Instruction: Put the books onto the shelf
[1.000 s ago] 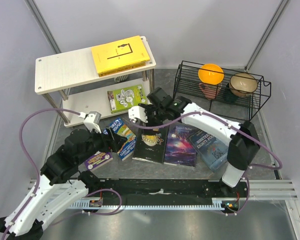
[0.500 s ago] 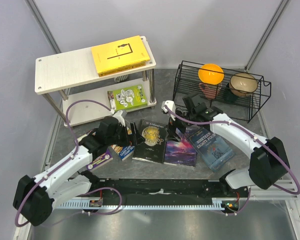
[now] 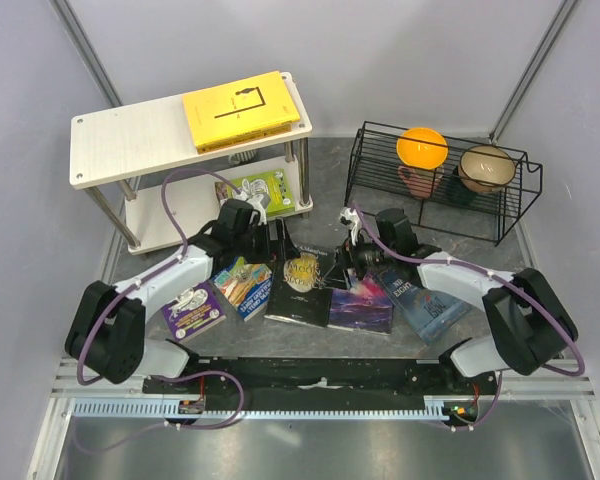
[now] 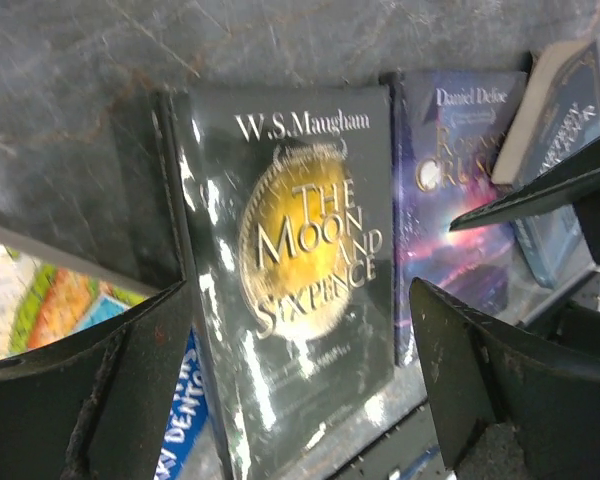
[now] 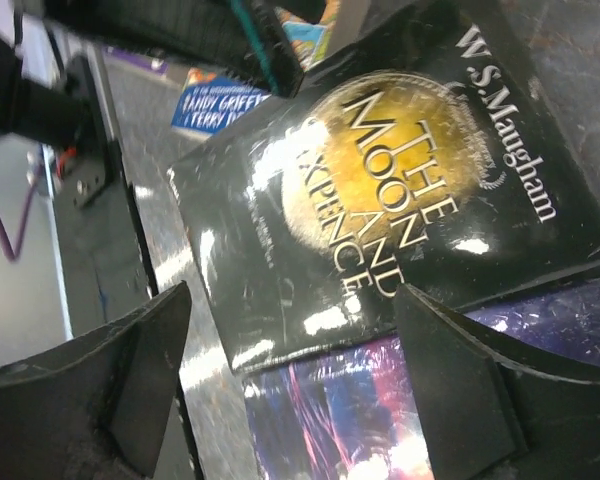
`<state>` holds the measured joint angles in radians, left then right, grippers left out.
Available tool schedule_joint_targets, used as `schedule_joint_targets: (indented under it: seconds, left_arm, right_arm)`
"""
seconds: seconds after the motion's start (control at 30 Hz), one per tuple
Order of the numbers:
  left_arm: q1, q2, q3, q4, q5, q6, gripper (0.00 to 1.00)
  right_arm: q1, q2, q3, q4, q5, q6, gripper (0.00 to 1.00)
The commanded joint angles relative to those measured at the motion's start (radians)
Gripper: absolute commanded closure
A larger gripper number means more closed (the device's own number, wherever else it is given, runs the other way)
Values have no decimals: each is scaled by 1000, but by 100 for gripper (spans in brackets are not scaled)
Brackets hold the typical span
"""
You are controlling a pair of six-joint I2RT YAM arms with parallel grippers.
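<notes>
The shelf [image 3: 130,145] stands at the back left, with a yellow book [image 3: 242,108] on its top board and a lime-green book [image 3: 255,192] on the lower one. On the table lie a purple book [image 3: 192,308], a multicoloured book [image 3: 242,285], a black-and-gold book [image 3: 300,285] [image 4: 300,250] [image 5: 380,190], a galaxy book [image 3: 365,298] [image 4: 450,200] [image 5: 360,410] and a blue book [image 3: 430,300]. My left gripper [image 3: 278,242] [image 4: 300,300] hovers open over the black-and-gold book. My right gripper [image 3: 345,262] [image 5: 290,300] is open over the seam between that book and the galaxy one. Neither holds anything.
A black wire rack [image 3: 435,200] at the back right carries an orange bowl [image 3: 421,147] and a tan bowl [image 3: 485,167]. A black rail [image 3: 320,375] runs along the front edge. Grey walls close in both sides.
My left arm has reached rightward to the black-and-gold book. My right arm has swung away from the shelf and come down over the same book. Both grippers stay open.
</notes>
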<state>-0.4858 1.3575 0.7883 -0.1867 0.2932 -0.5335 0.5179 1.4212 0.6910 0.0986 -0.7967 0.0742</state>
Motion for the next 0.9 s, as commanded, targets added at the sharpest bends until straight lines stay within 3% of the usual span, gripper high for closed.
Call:
schedule_joint_targets:
  seconds: [0.0, 0.13, 0.23, 0.43, 0.63, 0.8, 0.87]
  left_arm:
    - [7, 67, 52, 21, -32, 101, 6]
    - [7, 112, 55, 35, -35, 104, 7]
    - [7, 143, 52, 53, -35, 102, 8]
    - [7, 207, 60, 84, 37, 93, 8]
    - [7, 245, 43, 115, 113, 60, 9]
    - [7, 239, 14, 179, 182, 12, 31]
    - [7, 210, 5, 211, 202, -12, 48]
  right_arm:
    - [1, 71, -51, 329, 47, 298, 14]
    - [4, 131, -45, 351, 79, 348, 35]
    - [8, 173, -42, 349, 94, 364, 44]
    - [21, 232, -27, 305, 142, 355, 55]
    - [33, 281, -5, 274, 156, 351, 57]
    - [63, 295, 10, 260, 154, 339, 58]
    - [73, 289, 12, 251, 152, 329, 58]
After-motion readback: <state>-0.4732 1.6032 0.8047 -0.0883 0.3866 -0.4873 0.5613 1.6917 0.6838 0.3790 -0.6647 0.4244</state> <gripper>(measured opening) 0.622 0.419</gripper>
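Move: Between the two hands lies The Moon and Sixpence: its middle is about 5 cm to the right of the left hand and 5 cm back, and some 9 cm to the left of the right hand and 2 cm back, roughly 7 cm below both. The Robinson Crusoe book lies about 15 cm to the right of its middle and 2 cm nearer the base. The Treehouse book is about 15 cm to the left of its middle and 1 cm farther out. Sinking about 6 cm from opposite sides, both hands come down to The Moon and Sixpence: the left almost straight down by its left edge, wide open until its fingers start closing at the very end. The right also eases a little forward and left, rolls and turns clockwise some 15 degrees, and narrows its fingers to under half open at the right edge. Contact can't be made out. ##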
